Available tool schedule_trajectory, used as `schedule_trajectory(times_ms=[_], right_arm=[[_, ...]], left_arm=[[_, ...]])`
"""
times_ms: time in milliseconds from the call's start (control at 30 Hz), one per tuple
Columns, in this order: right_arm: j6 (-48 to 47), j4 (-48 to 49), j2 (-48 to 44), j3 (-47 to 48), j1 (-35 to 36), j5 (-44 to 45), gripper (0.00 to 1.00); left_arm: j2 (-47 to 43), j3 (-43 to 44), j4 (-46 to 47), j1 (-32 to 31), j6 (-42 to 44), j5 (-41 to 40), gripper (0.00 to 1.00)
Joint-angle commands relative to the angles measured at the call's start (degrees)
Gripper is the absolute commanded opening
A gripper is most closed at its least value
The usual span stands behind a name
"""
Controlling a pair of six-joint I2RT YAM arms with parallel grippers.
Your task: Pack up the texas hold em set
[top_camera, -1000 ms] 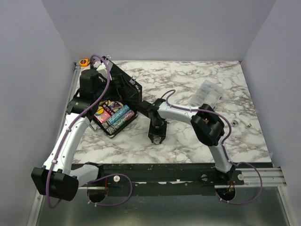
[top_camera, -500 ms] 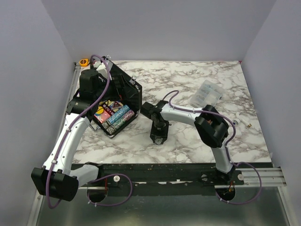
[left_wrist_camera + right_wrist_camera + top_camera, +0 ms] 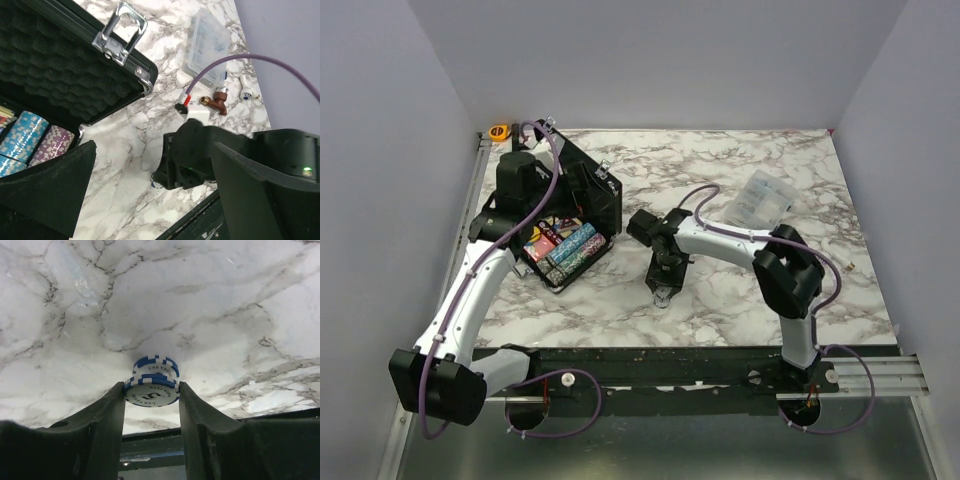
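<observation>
The black hinged case [image 3: 582, 190] of the texas hold em set stands open at the left, its lid up, with rows of coloured chips [image 3: 570, 248] inside. My left gripper [image 3: 150, 195] hangs open by the case's raised lid, nothing between its fingers. On the marble in front of the case, my right gripper [image 3: 662, 294] points down. In the right wrist view it [image 3: 151, 390] is shut on a blue-and-white chip [image 3: 150, 395], which it holds just above a second such chip [image 3: 156, 364] on the table.
A clear plastic box [image 3: 760, 196] lies at the back right, with small fittings [image 3: 828, 262] near the right edge. An orange tape roll [image 3: 499, 131] sits at the far left corner. The case's silver latch [image 3: 121, 31] sticks out from the lid.
The right gripper has shifted a little right, and its elbow has swung right. The left wrist has edged slightly to the right.
</observation>
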Motion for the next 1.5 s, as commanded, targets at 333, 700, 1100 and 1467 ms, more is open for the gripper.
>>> schedule_trajectory(times_ms=[333, 700, 1100, 1467], right_arm=[[4.28, 12.97, -8.76, -5.76, -7.46, -20.14, 0.01], [10.23, 11.21, -7.15, -1.62, -8.14, -20.66, 0.01], [13.47, 11.22, -8.43, 0.21, -8.18, -19.65, 0.01], [14.18, 12.01, -9.17, 0.23, -8.19, -19.60, 0.01]], left_arm=[[-14.93, -38.29, 37.07, -4.66, -22.57, 5.25, 0.97], [-16.55, -54.16, 60.68, -22.08, -25.82, -22.55, 0.90], [-4.58, -55.77, 71.33, -27.02, -29.14, -28.06, 0.59], [2.27, -55.09, 71.23, -27.02, -35.14, -27.40, 0.52]])
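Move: The blue-and-white chips are already gripped in the right hand; from the left hand they lie about 17 cm to the right, 10 cm back and 25 cm below. From the right hand, the open left gripper is the mirror of that, the chip case sits roughly 27 cm left and 15 cm ahead, about level, and one loose chip lies some 4 cm straight below. Left hand swoops some 20 cm down, right and back, half-closing; right hand lifts its chips leftwards towards it. ##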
